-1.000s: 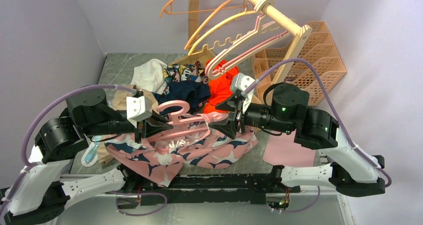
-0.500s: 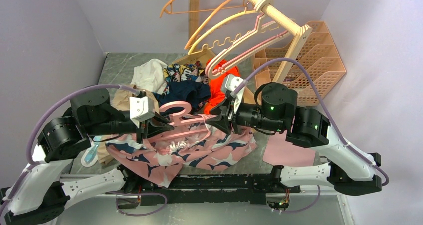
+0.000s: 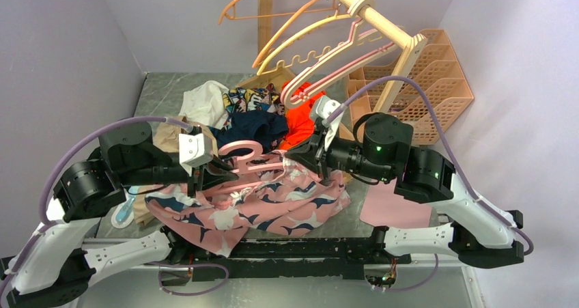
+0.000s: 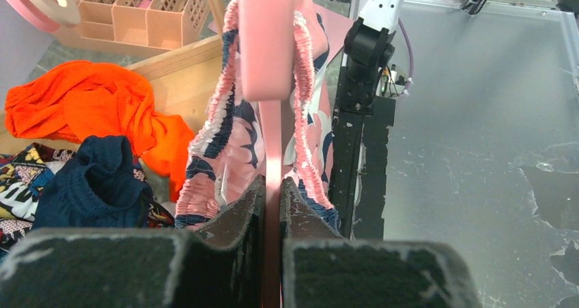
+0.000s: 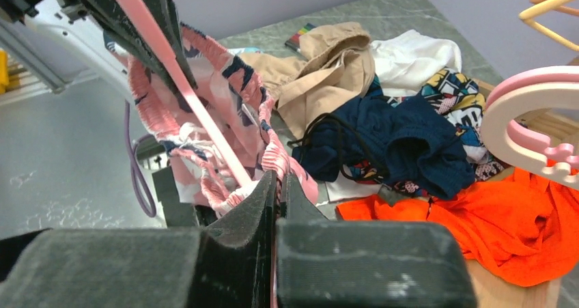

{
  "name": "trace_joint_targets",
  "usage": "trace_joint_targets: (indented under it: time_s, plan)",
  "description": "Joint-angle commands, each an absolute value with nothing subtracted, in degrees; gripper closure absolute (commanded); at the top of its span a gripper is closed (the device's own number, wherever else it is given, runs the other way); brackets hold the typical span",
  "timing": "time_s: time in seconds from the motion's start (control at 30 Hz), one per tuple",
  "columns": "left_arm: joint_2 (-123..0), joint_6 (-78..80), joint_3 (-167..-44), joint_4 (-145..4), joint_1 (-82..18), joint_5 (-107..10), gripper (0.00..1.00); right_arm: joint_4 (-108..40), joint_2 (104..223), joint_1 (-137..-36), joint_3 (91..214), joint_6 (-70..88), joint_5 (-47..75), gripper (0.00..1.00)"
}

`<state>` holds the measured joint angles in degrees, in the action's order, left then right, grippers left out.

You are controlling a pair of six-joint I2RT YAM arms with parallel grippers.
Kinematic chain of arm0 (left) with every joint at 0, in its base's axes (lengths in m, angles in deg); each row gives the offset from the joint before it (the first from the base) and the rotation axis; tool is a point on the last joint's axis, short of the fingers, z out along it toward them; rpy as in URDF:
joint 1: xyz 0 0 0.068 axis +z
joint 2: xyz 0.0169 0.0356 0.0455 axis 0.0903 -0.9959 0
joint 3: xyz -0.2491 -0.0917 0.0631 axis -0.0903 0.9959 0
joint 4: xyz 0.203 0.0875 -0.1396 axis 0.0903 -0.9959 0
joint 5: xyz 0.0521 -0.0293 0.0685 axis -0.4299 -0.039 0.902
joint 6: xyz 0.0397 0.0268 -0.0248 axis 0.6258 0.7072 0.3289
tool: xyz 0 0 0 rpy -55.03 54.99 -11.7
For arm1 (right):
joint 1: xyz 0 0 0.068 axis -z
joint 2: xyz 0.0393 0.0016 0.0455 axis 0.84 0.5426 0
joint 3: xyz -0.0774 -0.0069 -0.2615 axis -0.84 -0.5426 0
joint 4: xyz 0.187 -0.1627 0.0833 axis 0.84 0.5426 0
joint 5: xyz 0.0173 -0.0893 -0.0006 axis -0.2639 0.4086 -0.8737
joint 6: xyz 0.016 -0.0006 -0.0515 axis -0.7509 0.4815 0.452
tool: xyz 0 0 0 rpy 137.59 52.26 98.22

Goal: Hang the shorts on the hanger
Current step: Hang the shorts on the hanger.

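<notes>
The shorts [image 3: 273,202], pink with a navy and white print, hang in front of both arms, their gathered waistband [image 4: 217,127] draped around the hanger. The pink hanger [image 3: 240,148] is held level above the table edge, hook pointing back. My left gripper [image 3: 218,166] is shut on the hanger's thin bar [image 4: 271,137] near its left end. My right gripper [image 3: 292,154] is at the hanger's right end, shut on a fold of the waistband [image 5: 270,158]. In the right wrist view the hanger bar [image 5: 191,96] runs diagonally through the waistband opening.
Behind lie an orange-red garment [image 3: 300,120], a navy garment [image 3: 256,127], a white one [image 3: 205,100] and a tan one [image 5: 328,69]. A wooden rail [image 3: 362,11] carries orange, yellow and pink hangers. A peach slotted organizer [image 3: 423,76] stands right; a pink cloth [image 3: 396,205] lies near the right arm.
My right gripper went from open to shut on the waistband at the hanger's right end and moved slightly left. The left gripper kept its hold on the hanger.
</notes>
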<state>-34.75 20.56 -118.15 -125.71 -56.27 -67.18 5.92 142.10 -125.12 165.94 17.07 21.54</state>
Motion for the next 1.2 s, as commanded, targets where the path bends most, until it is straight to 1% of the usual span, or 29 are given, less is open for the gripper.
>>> trace_joint_targets:
  time_s: [0.0,0.13,0.23,0.27,0.33,0.4,0.43,0.47,0.63,0.77,0.8,0.87,1.17]
  plan:
    - [-34.5,20.0,-117.7,-122.0,-56.1,-70.2,0.93,2.1,141.2,-125.1,166.6,14.2,26.3,1.0]
    - [-34.5,20.1,-118.0,-121.3,-56.1,-70.8,0.93,5.9,143.7,-125.0,168.5,12.5,31.8,1.0]
    - [-34.3,20.3,-119.2,-121.0,-56.1,-71.0,0.93,10.6,146.0,-125.1,169.8,10.5,38.6,1.0]
    - [-34.1,20.4,-119.5,-121.0,-56.1,-71.1,0.93,12.3,146.7,-125.1,170.6,9.8,40.8,0.93]
    - [-33.8,20.4,-120.1,-120.7,-56.1,-71.2,0.93,13.6,146.7,-125.1,171.7,9.4,41.4,0.6]
    - [-33.6,20.5,-120.6,-120.5,-56.1,-71.4,0.93,12.3,145.4,-125.2,172.7,9.4,40.4,0.33]
    - [-33.6,20.5,-120.9,-120.7,-56.1,-71.3,0.93,11.6,144.8,-125.2,173.7,10.2,39.3,0.26]
    - [-33.6,20.6,-121.2,-120.9,-56.1,-71.2,0.93,11.2,144.4,-125.1,175.0,11.0,37.5,0.24]
    - [-34.3,21.0,-125.3,-122.4,-56.1,-70.8,0.93,11.8,143.9,-125.2,183.7,16.4,24.5,0.24]
    - [-38.1,22.5,-136.2,-125.1,-56.1,-71.0,0.93,15.1,149.2,-125.1,197.2,19.3,18.8,0.23]
    - [-39.6,23.0,-138.4,-125.6,-56.1,-71.1,0.93,14.2,150.0,-125.2,198.8,19.4,17.6,0.24]
    - [-40.8,23.5,-139.9,-125.8,-56.1,-71.5,0.93,11.3,150.5,-125.3,198.4,19.7,14.7,0.24]
    - [-41.3,22.4,-132.5,-121.2,-56.1,-74.4,0.93,9.6,155.1,-125.3,192.2,20.8,4.2,0.27]
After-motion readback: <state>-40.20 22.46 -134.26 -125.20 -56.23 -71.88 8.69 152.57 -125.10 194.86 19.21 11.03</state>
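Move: The right hand is already shut on the shorts' waistband, with the hanger's right end about 2 cm to its left and 2 cm lower. The hanger's hook stands roughly 13 cm left of this hand, 3 cm back and 5 cm higher; the cream hanger on the rack has its near end some 15 cm ahead, 0 cm sideways and 10 cm lower. From the left hand, already gripping the pink hanger, that right end is about 11 cm right, 4 cm ahead and 1 cm up, the hook 8 cm above and 1 cm ahead. Forward and slightly down, about 4 cm, the right hand draws the pinched waistband at the hanger's right end, opens wide to let go, then sweeps up nearly 19 cm while backing off and tipping its fingers up; lastly it sinks and swings left over the shorts. The left hand keeps its grip and hoists the hanger about 11 cm, tilting slightly, then eases partly down. ##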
